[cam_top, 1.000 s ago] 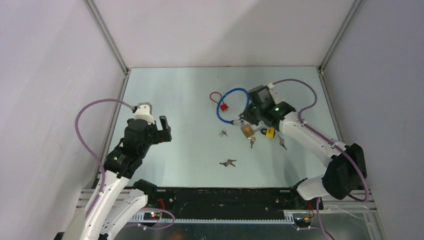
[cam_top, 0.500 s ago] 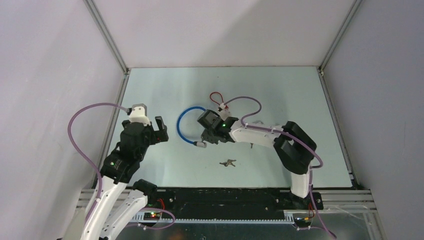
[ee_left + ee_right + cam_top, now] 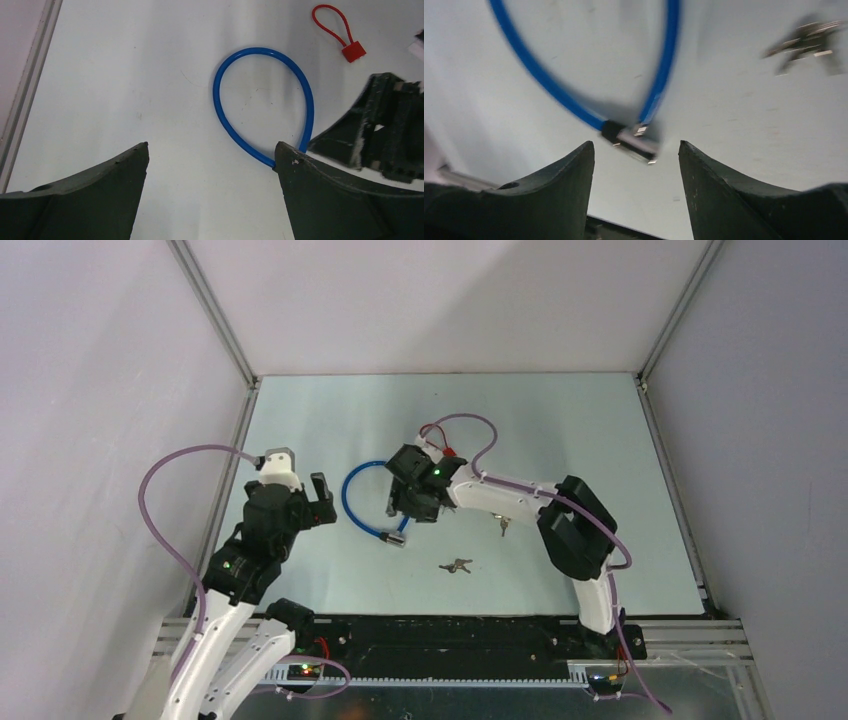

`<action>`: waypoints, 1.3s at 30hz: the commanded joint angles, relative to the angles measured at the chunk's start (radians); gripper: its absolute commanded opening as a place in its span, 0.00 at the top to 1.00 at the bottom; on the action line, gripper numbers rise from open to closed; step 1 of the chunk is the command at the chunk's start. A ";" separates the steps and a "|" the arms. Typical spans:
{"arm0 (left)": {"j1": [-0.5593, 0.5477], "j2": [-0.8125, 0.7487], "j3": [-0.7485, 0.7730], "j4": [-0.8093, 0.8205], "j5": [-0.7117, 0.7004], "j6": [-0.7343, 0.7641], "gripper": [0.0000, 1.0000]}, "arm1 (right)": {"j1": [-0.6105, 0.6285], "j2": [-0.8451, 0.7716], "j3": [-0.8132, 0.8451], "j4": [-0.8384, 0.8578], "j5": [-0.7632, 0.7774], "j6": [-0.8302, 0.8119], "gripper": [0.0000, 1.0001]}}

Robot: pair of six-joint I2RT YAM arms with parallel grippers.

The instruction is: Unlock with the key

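Observation:
A blue cable lock (image 3: 352, 502) lies on the table left of centre, its metal lock body (image 3: 398, 537) at the loop's near end. My right gripper (image 3: 401, 513) hovers just above that body, open and holding nothing. In the right wrist view the lock body (image 3: 631, 140) lies just beyond my right gripper (image 3: 636, 146). A small bunch of keys (image 3: 456, 565) rests on the table nearer the front, and another shows blurred at that view's upper right. My left gripper (image 3: 320, 496) stands open to the loop's left; the blue cable lock (image 3: 262, 100) lies ahead of it.
A red cable lock (image 3: 342, 34) lies behind the blue loop, partly under the right arm (image 3: 500, 498) in the top view. A single loose key (image 3: 503, 527) lies beside that arm. The enclosure's walls (image 3: 230, 430) border the table on three sides.
The right arm swung from the table's right side to left of centre, carrying the blue cable lock. Its gripper has now opened and the lock lies on the table. The left arm barely moved.

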 commanded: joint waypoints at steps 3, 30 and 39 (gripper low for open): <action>-0.003 0.015 -0.002 0.017 -0.016 -0.004 0.00 | -0.148 -0.198 -0.133 -0.200 0.164 -0.299 0.36; -0.003 0.024 0.000 0.019 0.029 0.009 0.00 | -0.491 -0.177 -0.437 -0.051 0.007 -0.421 0.47; -0.004 0.021 0.000 0.019 0.062 0.002 0.00 | -0.479 -0.202 -0.483 -0.022 -0.039 -0.425 0.71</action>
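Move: The keys beside the brass padlock lie about 25 cm to the right of the right gripper, 4 cm ahead and 7 cm below it. From those keys, the brass padlock's body is some 4 cm farther out and 3 cm left, and the yellow padlock 9 cm right and 3 cm farther out. The blue lock's metal end lies 3 cm back from the right gripper. From the left gripper, the keys are some 41 cm right, 7 cm ahead and 20 cm below. Swing the right gripper about 25 cm to the right, away from the already released blue cable lock, running slightly past and easing back. Meanwhile turn the fingers some 20 degrees to point more nearly straight down, then sink about 6 cm onto the keys in front of the brass padlock and start closing the half-open fingers around the key heads. ##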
